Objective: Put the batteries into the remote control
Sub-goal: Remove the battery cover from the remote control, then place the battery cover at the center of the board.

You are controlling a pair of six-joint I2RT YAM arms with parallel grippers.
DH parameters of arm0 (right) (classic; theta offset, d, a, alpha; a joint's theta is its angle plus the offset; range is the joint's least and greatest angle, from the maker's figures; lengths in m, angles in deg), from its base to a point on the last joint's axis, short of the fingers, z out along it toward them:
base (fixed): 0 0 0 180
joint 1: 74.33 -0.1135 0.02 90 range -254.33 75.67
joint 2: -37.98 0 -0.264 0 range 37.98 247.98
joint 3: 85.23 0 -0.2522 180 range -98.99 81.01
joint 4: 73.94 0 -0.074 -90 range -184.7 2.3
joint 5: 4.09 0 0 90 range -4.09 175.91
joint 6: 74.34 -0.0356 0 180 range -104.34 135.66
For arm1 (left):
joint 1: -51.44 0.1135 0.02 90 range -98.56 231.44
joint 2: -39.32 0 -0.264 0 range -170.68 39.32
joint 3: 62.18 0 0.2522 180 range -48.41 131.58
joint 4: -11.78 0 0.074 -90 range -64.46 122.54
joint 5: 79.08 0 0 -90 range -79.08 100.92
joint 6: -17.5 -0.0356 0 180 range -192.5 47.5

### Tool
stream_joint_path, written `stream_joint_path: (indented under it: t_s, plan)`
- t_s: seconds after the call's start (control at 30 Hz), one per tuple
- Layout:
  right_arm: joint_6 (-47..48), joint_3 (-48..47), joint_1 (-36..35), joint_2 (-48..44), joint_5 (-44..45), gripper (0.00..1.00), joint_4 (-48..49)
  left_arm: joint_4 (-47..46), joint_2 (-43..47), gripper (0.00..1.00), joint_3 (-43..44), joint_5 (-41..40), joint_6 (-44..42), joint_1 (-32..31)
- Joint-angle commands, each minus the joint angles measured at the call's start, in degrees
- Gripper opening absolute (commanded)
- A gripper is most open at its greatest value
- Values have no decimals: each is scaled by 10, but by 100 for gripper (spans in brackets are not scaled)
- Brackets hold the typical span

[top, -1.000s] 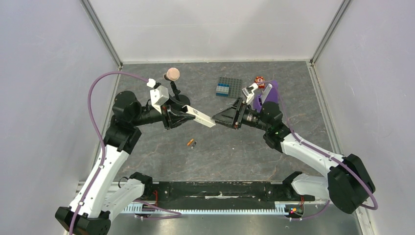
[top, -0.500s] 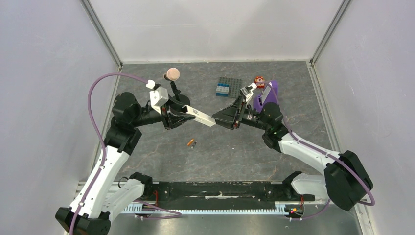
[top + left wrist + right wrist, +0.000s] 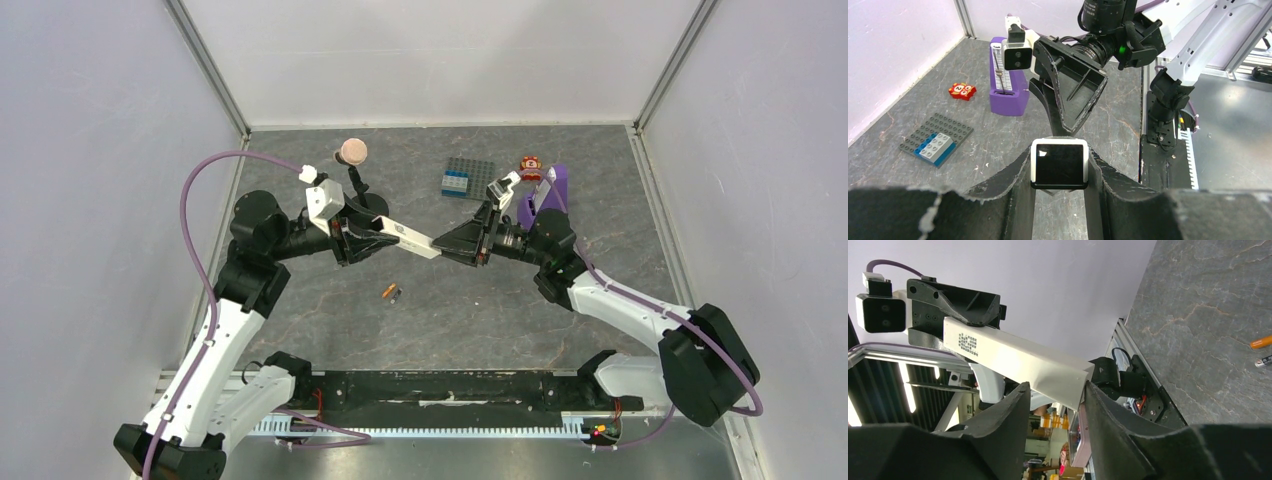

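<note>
The white remote control point(image 3: 408, 237) is held above the table by my left gripper point(image 3: 385, 232), which is shut on it. Its dark end point(image 3: 1058, 164) shows between the left fingers. My right gripper point(image 3: 445, 245) meets the remote's other end; in the right wrist view that end point(image 3: 1060, 382) sits between both fingers and touches them. The two batteries lie on the table below: the orange one point(image 3: 386, 291) and the dark grey one point(image 3: 396, 294). They also show at the right edge of the right wrist view, the orange one point(image 3: 1260, 342) and the grey one point(image 3: 1263, 361).
A purple metronome with a pale scale stands behind the right arm. A grey stud plate point(image 3: 468, 178) with blue bricks, a small red block point(image 3: 529, 164) and a pink ball on a black stand point(image 3: 353, 151) are at the back.
My right gripper has moved slightly left, onto the free end of the remote. The left arm has stayed still; the batteries have not moved.
</note>
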Motion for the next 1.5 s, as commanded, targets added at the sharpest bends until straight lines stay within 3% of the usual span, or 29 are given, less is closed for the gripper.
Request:
stream_joint_path:
  t_s: [0.0, 0.43, 0.57, 0.6, 0.93, 1.07, 1.17, 1.33, 1.47]
  plan:
    - [8, -15, -1, 0, -13, 43, -1, -34, 12, 2, 3, -4, 13, -2]
    - [62, -29, 2, -15, 16, 19, -69, 93, 21, 2, 18, -6, -80, -2]
    - [70, -28, 4, -21, 28, 4, -67, 124, 19, 2, 20, -5, -109, -2]
    - [66, -25, 5, -22, 30, 0, -55, 134, 16, 2, 23, -7, -119, -2]
    - [-37, 43, 23, -52, 62, 0, 131, 218, 14, 2, 31, -21, -184, -1]
    - [-13, 48, 33, -58, 79, 0, 90, 229, 18, 2, 27, -15, -188, -1]
    - [45, 49, 37, -64, 109, 0, 2, 241, 18, 2, 29, 6, -192, -1]
    - [177, 53, 44, -72, 211, 0, -173, 249, 18, 2, 33, 21, -192, -1]
    - [232, 78, 57, -68, 288, 0, -236, 245, 19, 2, 33, 26, -187, -1]
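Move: The battery cover, still on the remote held by the left hand, has its middle about 5 cm to the right hand's left and 2 cm ahead, at nearly the same height. From the left hand it lies about 4 cm to the right and 1 cm back. Counted from the right hand, the loose batteries lie on the table 11 cm left, level fore and aft and 27 cm below. The round-topped stand's base is some 18 cm left and 22 cm ahead, just as low. Closing its half-open fingers while sinking 2 cm, the right hand pinches the cover's near end, rises about 4.5 cm drawing right, then sweeps forward, right and down, fingertips dipping as it turns some 20 degrees clockwise. The left hand keeps its grip on the remote, lowering it about 6 cm and drawing back a little, fingertips tipping down. ##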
